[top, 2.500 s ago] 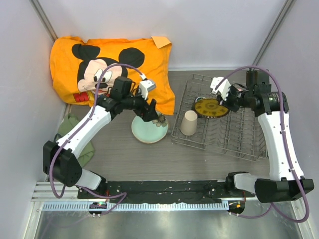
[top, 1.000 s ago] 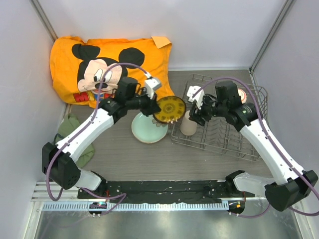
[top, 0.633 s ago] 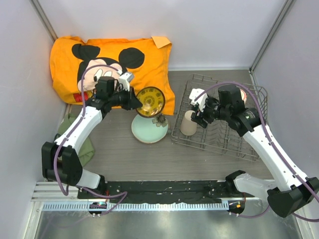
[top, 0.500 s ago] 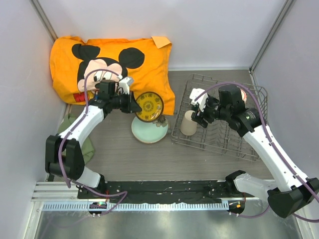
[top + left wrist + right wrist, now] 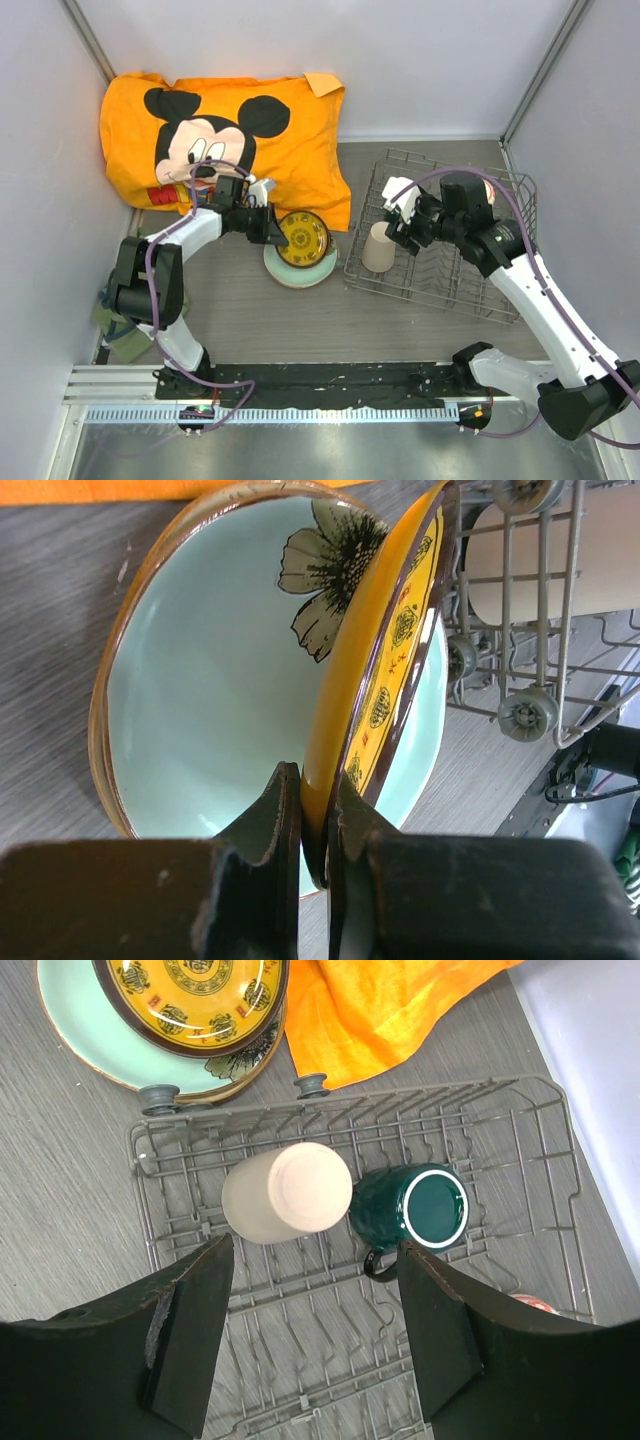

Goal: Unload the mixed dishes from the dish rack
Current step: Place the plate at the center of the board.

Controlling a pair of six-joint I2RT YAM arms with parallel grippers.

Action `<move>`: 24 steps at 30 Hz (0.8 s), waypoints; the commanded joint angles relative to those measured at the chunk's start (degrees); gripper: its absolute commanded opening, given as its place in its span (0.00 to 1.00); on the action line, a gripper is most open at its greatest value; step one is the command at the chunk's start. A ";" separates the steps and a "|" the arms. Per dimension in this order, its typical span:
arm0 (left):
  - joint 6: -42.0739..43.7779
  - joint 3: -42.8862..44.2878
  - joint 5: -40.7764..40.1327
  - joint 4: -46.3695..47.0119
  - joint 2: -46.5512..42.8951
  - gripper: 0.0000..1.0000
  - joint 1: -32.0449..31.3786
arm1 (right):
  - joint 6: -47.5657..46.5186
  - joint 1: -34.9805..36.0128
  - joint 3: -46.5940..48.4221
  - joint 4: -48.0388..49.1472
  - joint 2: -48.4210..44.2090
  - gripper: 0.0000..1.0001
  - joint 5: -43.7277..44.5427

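My left gripper [image 5: 270,224] is shut on the rim of a yellow patterned plate [image 5: 303,238] with a dark edge. The plate hangs tilted over a pale-green floral plate [image 5: 300,266] lying on the table. In the left wrist view the fingers [image 5: 285,810] pinch the yellow plate [image 5: 390,660] in front of the floral plate [image 5: 200,680]. My right gripper [image 5: 315,1250] is open and empty above the dish rack [image 5: 330,1360]. Below it stand a beige cup [image 5: 290,1192], upside down, and a dark teal mug [image 5: 415,1210]. A red bowl [image 5: 488,190] peeks out at the rack's far right.
An orange Mickey Mouse pillow [image 5: 230,130] fills the back left, its corner near the dish rack [image 5: 450,270]. A green cloth [image 5: 112,325] lies by the left wall. Walls close in on both sides and the back.
The left arm carried the yellow plate left from beside the rack and lowered it over the floral plate. The right gripper stayed above the cup, jaws much wider.
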 commanded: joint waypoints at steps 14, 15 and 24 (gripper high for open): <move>2.60 1.26 3.05 -4.77 1.78 0.36 0.14 | -0.57 0.23 -3.47 3.84 -1.66 0.71 4.33; 3.04 1.26 2.97 -4.86 1.78 0.39 0.14 | -0.57 0.23 -3.56 4.01 -1.58 0.71 4.59; 4.71 1.00 -0.19 -6.79 0.82 0.66 0.14 | 2.32 0.23 -3.57 5.07 1.32 0.73 9.34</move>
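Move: The yellow plate is already pinched by its near rim in the left hand, tilted over the stack. The middle of the green plate it is going onto lies about 5 cm to the right, some 1 cm back and roughly 5 cm below. The beige cup in the rack is about 21 cm to the right and 2 cm back, and the orange pillow's middle some 19 cm ahead and 10 cm left. From the right hand the green plate is about 20 cm left, 4 cm ahead and 22 cm below. The yellow plate is eased down towards the green one by the left hand, which sinks and draws back about 2 cm each while tipping slightly farther down. With most of that travel done, the fingers open from almost shut to well over half and let go of the rim. The open, empty right hand sinks about 2 cm over the rack and drifts a little to its right and forward. ##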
